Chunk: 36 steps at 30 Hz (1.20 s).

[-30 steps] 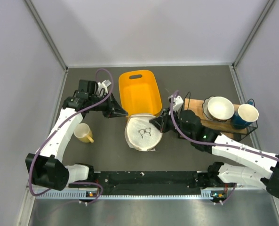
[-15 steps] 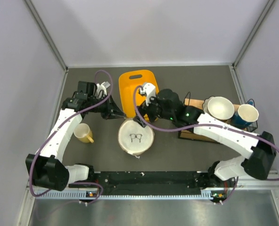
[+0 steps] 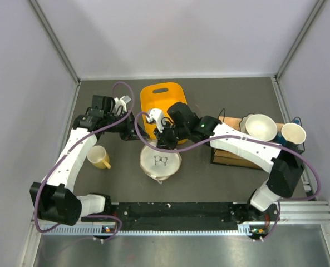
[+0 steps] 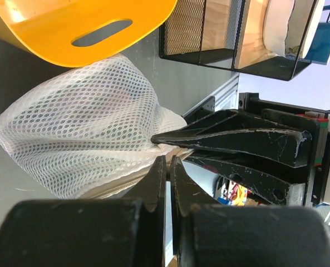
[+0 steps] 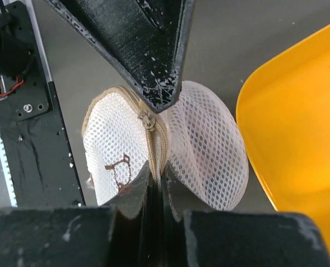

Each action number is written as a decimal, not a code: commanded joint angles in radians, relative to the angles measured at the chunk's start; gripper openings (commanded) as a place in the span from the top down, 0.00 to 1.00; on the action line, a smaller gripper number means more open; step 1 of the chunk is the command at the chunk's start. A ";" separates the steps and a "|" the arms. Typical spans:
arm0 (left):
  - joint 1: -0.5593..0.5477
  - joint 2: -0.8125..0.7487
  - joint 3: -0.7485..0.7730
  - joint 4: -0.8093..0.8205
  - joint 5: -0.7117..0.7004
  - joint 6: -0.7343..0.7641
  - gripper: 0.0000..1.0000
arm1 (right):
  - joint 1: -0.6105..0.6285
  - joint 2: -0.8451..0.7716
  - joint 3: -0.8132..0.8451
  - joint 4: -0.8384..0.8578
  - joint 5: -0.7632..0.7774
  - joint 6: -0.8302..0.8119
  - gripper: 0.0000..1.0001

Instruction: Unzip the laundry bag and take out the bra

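Note:
The laundry bag (image 3: 161, 162) is a round white mesh pouch with a tan zip rim and a black line drawing, lying just in front of the yellow tub. My left gripper (image 3: 140, 134) is shut at the bag's far-left rim, its tips right at the zip slider (image 5: 148, 119). My right gripper (image 3: 166, 142) is shut on the tan zip rim (image 5: 155, 150) a little further along. The two grippers point at each other, tips close together. In the left wrist view the mesh (image 4: 81, 133) bulges, with a faint pink shape inside. The bra itself is hidden.
A yellow tub (image 3: 163, 108) lies behind the bag. A yellow mug (image 3: 99, 157) stands to the left. A black wire rack (image 3: 231, 156) at the right holds a white bowl (image 3: 260, 127) and a blue cup (image 3: 293, 133). A black rail (image 3: 176, 214) runs along the near edge.
My right gripper has swung from the bag's right side round to its far rim beside the left gripper. The bag has shifted a little left. The left arm has stayed still.

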 commanded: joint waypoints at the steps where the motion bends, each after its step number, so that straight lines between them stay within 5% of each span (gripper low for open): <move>1: 0.000 -0.029 0.043 -0.008 -0.018 0.036 1.00 | -0.023 -0.071 -0.012 0.015 0.076 0.057 1.00; 10: 0.034 -0.038 0.083 -0.039 -0.058 0.036 1.00 | -0.128 -0.390 -0.382 0.426 0.285 0.555 1.00; 16: 0.041 -0.047 0.036 -0.019 -0.026 0.013 1.00 | -0.129 -0.515 -0.549 0.535 0.524 0.874 1.00; 25: 0.038 -0.098 -0.182 -0.002 -0.009 0.047 1.00 | -0.129 -0.426 -0.470 0.547 0.500 0.941 1.00; 32: 0.038 -0.135 -0.067 -0.048 -0.155 0.087 1.00 | -0.109 -0.368 -0.419 0.494 0.360 0.901 1.00; 36: 0.037 -0.098 -0.033 -0.063 -0.131 0.096 1.00 | -0.063 -0.334 -0.364 0.325 0.381 0.775 0.50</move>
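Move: Both hands already pinch the laundry bag at its zipped rim, about 3 cm apart. From the right hand the bag's middle lies roughly 6 cm back, 2 cm to the right and 5 cm down; from the left hand some 7 cm back, 5 cm right and 5 cm down. The orange basket's middle is about 12 cm ahead of the right hand, 3 cm right and 12 cm lower; the yellow mug is some 22 cm left of that hand, 5 cm back and 14 cm lower. Against the left's hold, the right hand drags the rim some 8 cm right, turning clockwise, then opens partly. ##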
